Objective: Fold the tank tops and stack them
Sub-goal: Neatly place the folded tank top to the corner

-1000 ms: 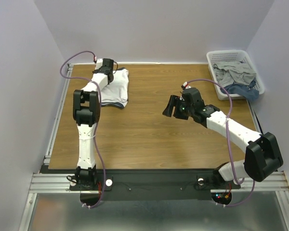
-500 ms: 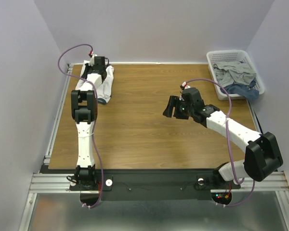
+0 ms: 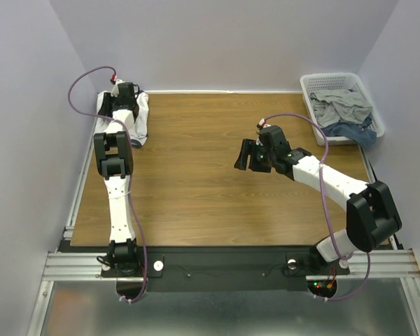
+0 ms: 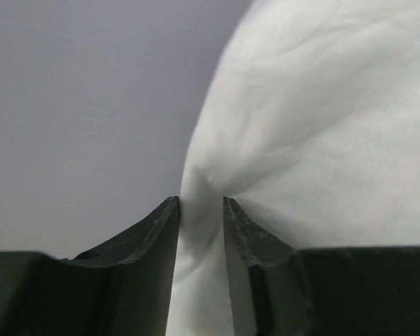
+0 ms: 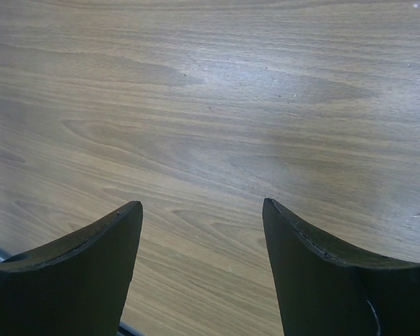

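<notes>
A white tank top (image 3: 138,117) with a dark hem hangs bunched at the table's far left corner. My left gripper (image 3: 121,94) is opening around it; in the left wrist view the white cloth (image 4: 322,126) shows between the two dark fingers (image 4: 147,231). My right gripper (image 3: 246,155) is open and empty over the middle of the wooden table (image 3: 196,182). In the right wrist view its fingers (image 5: 105,245) stand wide apart above bare wood. More grey and blue clothes (image 3: 344,112) lie in the basket.
A white basket (image 3: 309,87) stands at the far right corner. Pale walls close in on the left, back and right. A metal rail (image 3: 80,182) runs along the table's left edge. The arm bases sit on a dark bar (image 3: 217,266) at the near edge.
My left gripper has pulled the tank top left and back toward the far left corner, bunching it narrower. My right gripper has shifted slightly left, still open.
</notes>
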Robot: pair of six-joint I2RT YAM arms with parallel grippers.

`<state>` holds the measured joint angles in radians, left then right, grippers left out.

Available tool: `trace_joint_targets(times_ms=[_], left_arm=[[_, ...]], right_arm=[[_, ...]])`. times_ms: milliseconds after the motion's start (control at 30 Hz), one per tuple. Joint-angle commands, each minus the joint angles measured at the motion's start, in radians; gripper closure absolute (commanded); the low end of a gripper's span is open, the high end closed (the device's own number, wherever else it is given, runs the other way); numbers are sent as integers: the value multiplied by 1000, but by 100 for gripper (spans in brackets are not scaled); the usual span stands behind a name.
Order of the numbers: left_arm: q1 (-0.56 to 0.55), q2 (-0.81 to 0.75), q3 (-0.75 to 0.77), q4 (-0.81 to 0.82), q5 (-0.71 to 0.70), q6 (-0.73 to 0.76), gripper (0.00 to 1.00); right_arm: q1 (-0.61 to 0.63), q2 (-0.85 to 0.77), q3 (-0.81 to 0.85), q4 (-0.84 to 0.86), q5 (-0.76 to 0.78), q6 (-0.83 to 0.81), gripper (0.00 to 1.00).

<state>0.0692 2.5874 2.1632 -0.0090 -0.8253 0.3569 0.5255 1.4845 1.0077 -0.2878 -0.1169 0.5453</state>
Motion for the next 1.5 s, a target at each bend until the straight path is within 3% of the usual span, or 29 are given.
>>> trace_joint_targets(times_ms=[0,100,467,733,900,1100,1233,1467], left_arm=[[-11,-52,60,90,-28,-24,47],[-12,-96,58,90,12,-56,36],[-66,-360,-37,11,137,-212,34],[-267,-654,-299,-95,253,-484,28],[-420,-834,-533,-140,400,-732,2],[-702,-1085,-798,-143,370,-782,2],[-834,-1289,-965,-143,383,-832,2],[-881,-1438,-1095,-134,474,-822,2]], right_arm=[[10,-7,43,12,2,-16,25],[8,-9,48,13,8,-19,25],[8,-10,55,22,45,-7,23],[7,-27,58,35,79,7,22],[5,-76,45,32,111,10,19],[2,-200,3,32,190,10,10],[1,-283,-40,29,226,22,0],[1,-339,-73,22,280,54,0]])
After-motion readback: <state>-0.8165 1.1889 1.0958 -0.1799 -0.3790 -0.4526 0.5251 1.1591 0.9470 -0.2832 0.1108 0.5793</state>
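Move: The folded tank top lies almost in the table's far-left corner. Its middle is about 7 cm to the right of my left hand, some 6 cm back and about 6 cm below, and its outer left part is still at my barely parted fingertips. The table corner itself is roughly 5 cm ahead of that hand, level sideways. From my idle right hand, the tank top is some 52 cm left and 23 cm ahead. I finish opening my left hand to let go of the tank top's left edge, ease forward slightly, then lift clear some 20 cm. From there I sweep right and back, about 44 and 32 cm, over open table towards the middle, fingers spreading wide and wrist swinging well clockwise and rolling left side down. Late on, my right hand rises about 9 cm, drifting right and opening fully. ##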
